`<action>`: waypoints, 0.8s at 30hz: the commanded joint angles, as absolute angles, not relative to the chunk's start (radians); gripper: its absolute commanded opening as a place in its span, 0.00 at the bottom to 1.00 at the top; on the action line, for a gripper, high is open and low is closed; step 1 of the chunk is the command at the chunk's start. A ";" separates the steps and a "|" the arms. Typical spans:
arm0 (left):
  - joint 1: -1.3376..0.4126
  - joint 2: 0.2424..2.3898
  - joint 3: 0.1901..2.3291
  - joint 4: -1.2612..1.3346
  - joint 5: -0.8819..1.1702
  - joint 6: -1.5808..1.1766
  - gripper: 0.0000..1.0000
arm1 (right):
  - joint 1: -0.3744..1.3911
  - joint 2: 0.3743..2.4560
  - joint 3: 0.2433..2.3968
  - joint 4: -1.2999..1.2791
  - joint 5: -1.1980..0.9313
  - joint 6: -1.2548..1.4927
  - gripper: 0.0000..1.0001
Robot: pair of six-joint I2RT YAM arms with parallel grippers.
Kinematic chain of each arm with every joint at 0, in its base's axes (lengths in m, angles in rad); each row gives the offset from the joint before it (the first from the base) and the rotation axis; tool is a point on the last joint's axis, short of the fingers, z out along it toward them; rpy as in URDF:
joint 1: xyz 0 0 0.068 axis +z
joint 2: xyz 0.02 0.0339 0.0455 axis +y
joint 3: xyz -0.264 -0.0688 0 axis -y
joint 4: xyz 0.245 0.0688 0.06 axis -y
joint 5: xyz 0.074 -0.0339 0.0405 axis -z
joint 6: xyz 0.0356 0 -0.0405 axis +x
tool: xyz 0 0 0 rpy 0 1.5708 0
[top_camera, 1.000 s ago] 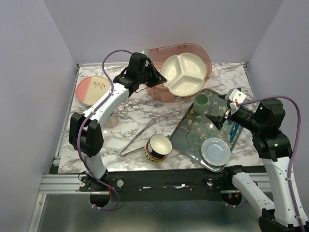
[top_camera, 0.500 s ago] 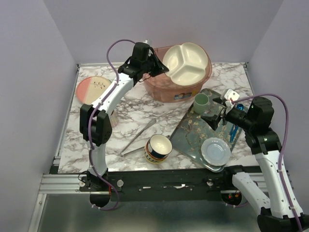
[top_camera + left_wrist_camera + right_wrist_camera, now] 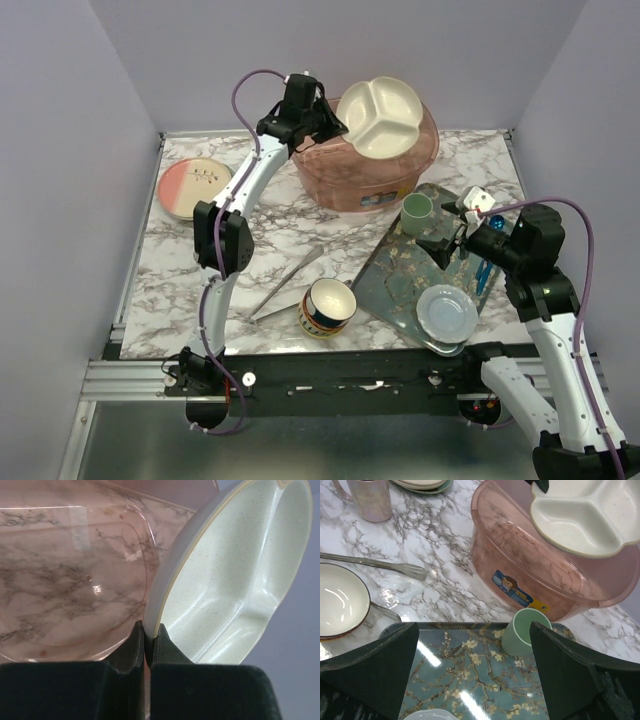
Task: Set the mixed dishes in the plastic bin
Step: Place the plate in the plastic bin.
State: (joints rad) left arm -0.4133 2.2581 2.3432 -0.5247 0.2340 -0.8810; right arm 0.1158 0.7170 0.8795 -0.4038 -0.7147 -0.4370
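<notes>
A cream divided plate hangs tilted over the pink plastic bin. My left gripper is shut on the plate's left rim; in the left wrist view the gripper pinches the rim of the plate, with the bin's bottom below. My right gripper stands open above the floral tray, close to a mint-green cup; in the right wrist view the gripper holds nothing and the cup is by its right finger. A navy-and-yellow bowl sits near the front.
A pink-and-cream plate lies at the far left. Metal tongs lie mid-table beside the bowl. A pale blue saucer rests on the tray's near end. A lilac mug stands left of the bin.
My left arm has carried the divided plate farther back over the bin. The right gripper has shifted slightly left, still open.
</notes>
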 commanded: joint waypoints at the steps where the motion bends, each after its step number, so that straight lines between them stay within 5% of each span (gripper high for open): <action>1: -0.403 2.272 2.451 -0.374 0.209 -0.957 0.00 | 0.109 0.707 0.867 -0.376 -0.660 -0.440 1.00; 24: -0.460 2.490 2.502 -0.293 0.008 -1.026 0.00 | 0.107 0.721 0.879 -0.383 -0.615 -0.442 1.00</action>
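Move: The three-part plate is already pinched at its rim in the left hand and hangs off to that hand's right. The bin it is bound for has its middle about 6 cm ahead, 5 cm right and 20 cm below the hand. The green mug stands about 5 cm back, 20 cm right, 22 cm below; the tray's middle is some 19 cm back, 25 cm right, 26 cm below. From the right hand the bin's middle lies roughly 35 cm ahead, 15 cm left, 22 cm down. The left hand sinks about 14 cm from over the bin into its left part, easing some 5 cm forward on the way down, mostly early, and slowing towards the end. Its shut fingers keep their pinch on the plate's rim while the wrist turns about 15 degrees counter-clockwise and tips the fingers roughly 10 degrees further down. ##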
